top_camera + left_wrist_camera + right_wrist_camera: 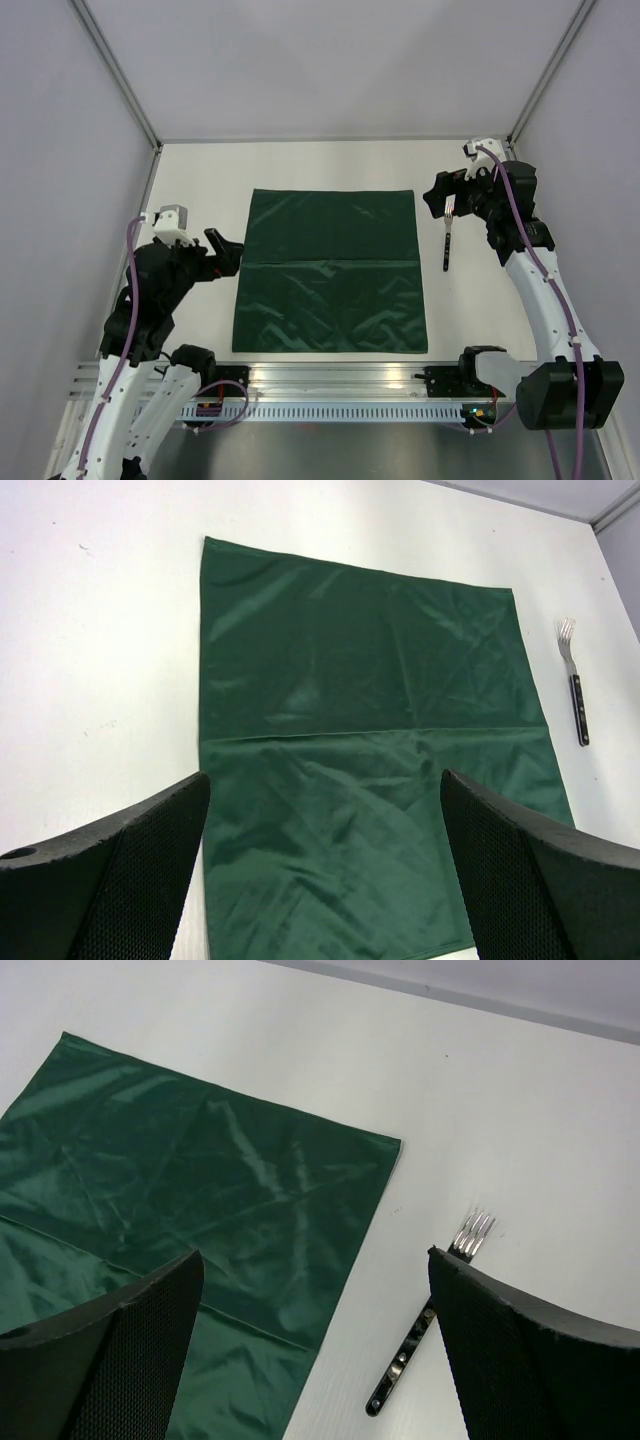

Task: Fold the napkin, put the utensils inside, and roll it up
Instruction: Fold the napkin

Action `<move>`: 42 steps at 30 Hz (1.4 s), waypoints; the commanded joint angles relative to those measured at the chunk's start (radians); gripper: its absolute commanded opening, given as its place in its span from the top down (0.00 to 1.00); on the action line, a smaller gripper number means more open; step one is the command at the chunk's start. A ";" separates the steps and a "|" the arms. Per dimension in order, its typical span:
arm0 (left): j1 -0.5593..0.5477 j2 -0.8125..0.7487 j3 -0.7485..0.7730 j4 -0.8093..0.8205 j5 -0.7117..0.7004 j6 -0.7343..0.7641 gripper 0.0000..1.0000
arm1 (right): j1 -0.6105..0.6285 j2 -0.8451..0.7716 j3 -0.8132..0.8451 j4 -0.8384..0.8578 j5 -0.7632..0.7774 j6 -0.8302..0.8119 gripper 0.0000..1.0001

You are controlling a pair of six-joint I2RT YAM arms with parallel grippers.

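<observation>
The dark green napkin [328, 270] lies spread flat on the white table, with a crease line across its middle; it also fills the left wrist view [370, 730] and shows in the right wrist view [200, 1190]. The only utensil in view, a fork [449, 240] with a black handle, lies just right of the napkin, tines pointing away [574, 685] [400, 1365]. My left gripper [230, 255] [325, 790] hovers open at the napkin's left edge. My right gripper [436, 196] [313, 1260] hangs open above the napkin's far right corner and the fork. Both hold nothing.
White walls with metal posts close the table [200, 170] on three sides. An aluminium rail [340, 385] carrying the arm bases runs along the near edge.
</observation>
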 commanded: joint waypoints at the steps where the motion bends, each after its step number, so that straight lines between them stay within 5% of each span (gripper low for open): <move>1: 0.002 0.010 0.010 -0.008 -0.007 0.040 0.00 | 0.002 0.001 0.011 0.008 -0.002 -0.018 0.02; 10: 0.003 0.056 0.123 -0.025 -0.010 0.047 0.00 | 0.049 0.115 0.094 -0.015 -0.093 -0.018 0.06; 26: 0.003 0.156 0.473 -0.102 -0.056 -0.006 0.00 | 1.017 0.610 0.299 0.063 0.297 -0.038 0.35; 34: 0.002 0.156 0.533 -0.154 -0.094 0.000 0.00 | 1.278 0.822 0.414 0.103 0.326 -0.022 0.45; 42: 0.003 0.145 0.551 -0.171 -0.100 -0.003 0.00 | 1.366 0.946 0.499 0.116 0.328 0.019 0.48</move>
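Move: My right hand's aim, the napkin's near left corner, lies about 50 cm to its left, 28 cm back towards my bases and 26 cm below. The napkin's middle is roughly 25 cm left and 6 cm back of the right hand, and the fork lies almost under it, 3 cm to the right and 1 cm ahead. From my left hand that corner is some 14 cm back, 2 cm left and 26 cm below. I sweep my right hand fast to the left across the napkin, curving back and down towards its near left corner, about 45 cm left, 26 cm back and 19 cm lower. It swings some 60 degrees counter-clockwise to point left and steeply down, fingers narrowing to half open. I lift my empty left hand about 15 cm out of the way, tipping it up slightly. ##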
